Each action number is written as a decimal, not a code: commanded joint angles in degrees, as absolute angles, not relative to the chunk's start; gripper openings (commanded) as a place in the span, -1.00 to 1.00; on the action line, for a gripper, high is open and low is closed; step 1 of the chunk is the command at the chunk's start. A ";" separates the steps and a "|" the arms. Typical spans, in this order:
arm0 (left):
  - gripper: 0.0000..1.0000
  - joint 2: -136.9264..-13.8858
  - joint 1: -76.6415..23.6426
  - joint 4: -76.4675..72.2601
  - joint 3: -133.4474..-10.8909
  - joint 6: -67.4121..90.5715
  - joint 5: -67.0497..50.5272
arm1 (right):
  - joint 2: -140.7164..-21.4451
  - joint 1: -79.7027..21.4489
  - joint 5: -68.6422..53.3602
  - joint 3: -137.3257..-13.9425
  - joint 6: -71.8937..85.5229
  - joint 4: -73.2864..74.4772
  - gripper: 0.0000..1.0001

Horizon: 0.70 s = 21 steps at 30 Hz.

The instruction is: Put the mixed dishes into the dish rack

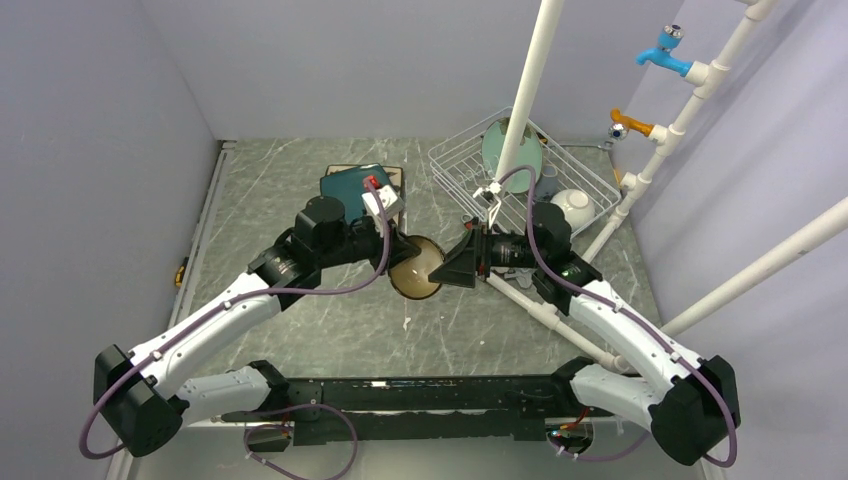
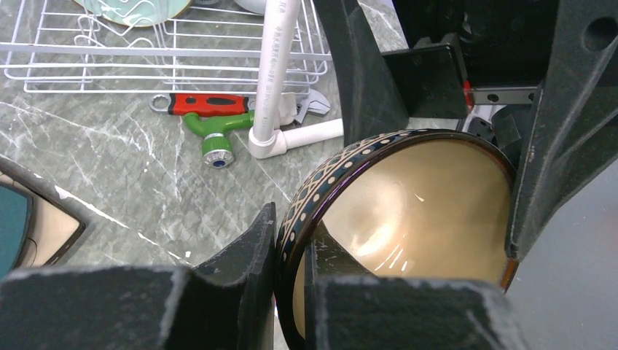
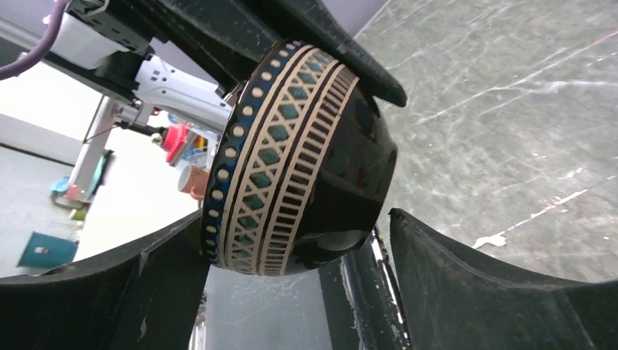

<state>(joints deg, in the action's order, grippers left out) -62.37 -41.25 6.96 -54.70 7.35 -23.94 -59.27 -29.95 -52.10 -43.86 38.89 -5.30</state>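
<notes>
The brown glazed bowl [image 1: 415, 272] hangs tipped on its side above the table's middle. My left gripper [image 1: 397, 243] is shut on its patterned rim [image 2: 321, 182], one finger inside and one outside [image 2: 290, 248]. My right gripper [image 1: 452, 265] stands open around the bowl's body [image 3: 291, 160]; its left finger sits at the rim, and a gap shows at the right finger [image 3: 297, 219]. The dish rack [image 1: 460, 165] at the back right holds the mint-green plate [image 1: 500, 150], the white bowl [image 1: 572, 205] and a small mug [image 1: 549, 180]. The teal square plate [image 1: 350, 183] lies at the back, left of the rack.
A white pipe frame [image 1: 530, 80] rises through the rack area, with a pipe [image 2: 277, 73] along the table in front of the rack [image 2: 146, 55]. A red-handled tool [image 2: 211, 104] and a green fitting [image 2: 215, 138] lie by that pipe. Grey walls close in left and back.
</notes>
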 commanded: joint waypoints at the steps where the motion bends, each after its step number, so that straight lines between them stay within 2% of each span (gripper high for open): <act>1: -1.00 -61.44 -40.58 0.44 -56.25 9.37 -26.67 | -59.09 -29.74 -57.23 -40.67 46.19 -19.33 0.68; 4: -1.00 -61.64 -40.46 0.44 -56.41 9.32 -26.82 | -60.52 -29.70 -58.14 -39.48 49.81 -24.41 0.53; 9: -1.00 -62.35 -40.34 0.44 -56.85 9.60 -27.19 | -62.78 -29.71 -58.83 -39.14 52.69 -28.83 0.50; 12: -1.00 -62.66 -40.42 0.73 -56.87 9.63 -27.06 | -63.25 -29.75 -59.29 -37.58 55.33 -33.28 0.30; 14: -1.00 -62.67 -40.41 1.10 -56.87 9.38 -26.40 | -63.54 -29.71 -59.50 -36.67 57.11 -35.90 0.04; 15: -1.00 -62.71 -40.38 1.20 -56.93 9.28 -26.17 | -63.86 -29.69 -59.50 -36.43 57.64 -36.55 -0.33; 17: -1.00 -62.86 -40.39 1.53 -57.19 9.07 -25.93 | -64.23 -29.68 -59.57 -36.17 58.35 -37.57 -0.92; 18: -1.00 -62.99 -40.35 1.72 -57.36 8.98 -25.85 | -64.31 -29.66 -59.58 -36.17 58.37 -37.64 -1.00; 21: -1.00 -63.32 -40.34 1.92 -57.62 9.24 -25.31 | -64.39 -29.71 -59.41 -36.32 58.69 -38.63 -1.00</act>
<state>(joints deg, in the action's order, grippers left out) -63.61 -39.90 7.88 -54.72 8.45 -23.62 -64.71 -29.43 -57.60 -35.86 55.59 -30.00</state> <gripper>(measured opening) 0.155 0.719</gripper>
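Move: My left hand already pinches the brown bowl by its rim; the bowl's middle is about 4 cm to that hand's right, 3 cm back and slightly lower. From my right hand, whose open fingers straddle the bowl, it is some 4 cm left and about level. From the right hand the dish rack lies roughly 19 cm ahead, 22 cm right and 20 cm down; the green tap is about 7 cm right, 1 cm back, 24 cm down. I close my right fingers part way across the outside of the brown bowl until they stop against it, while that hand eases back a little, then about 1 cm left towards the bowl, rolling and levelling some 10 degrees. My left hand keeps its rim pinch, drifting about 1 cm down and 1 cm forward. ##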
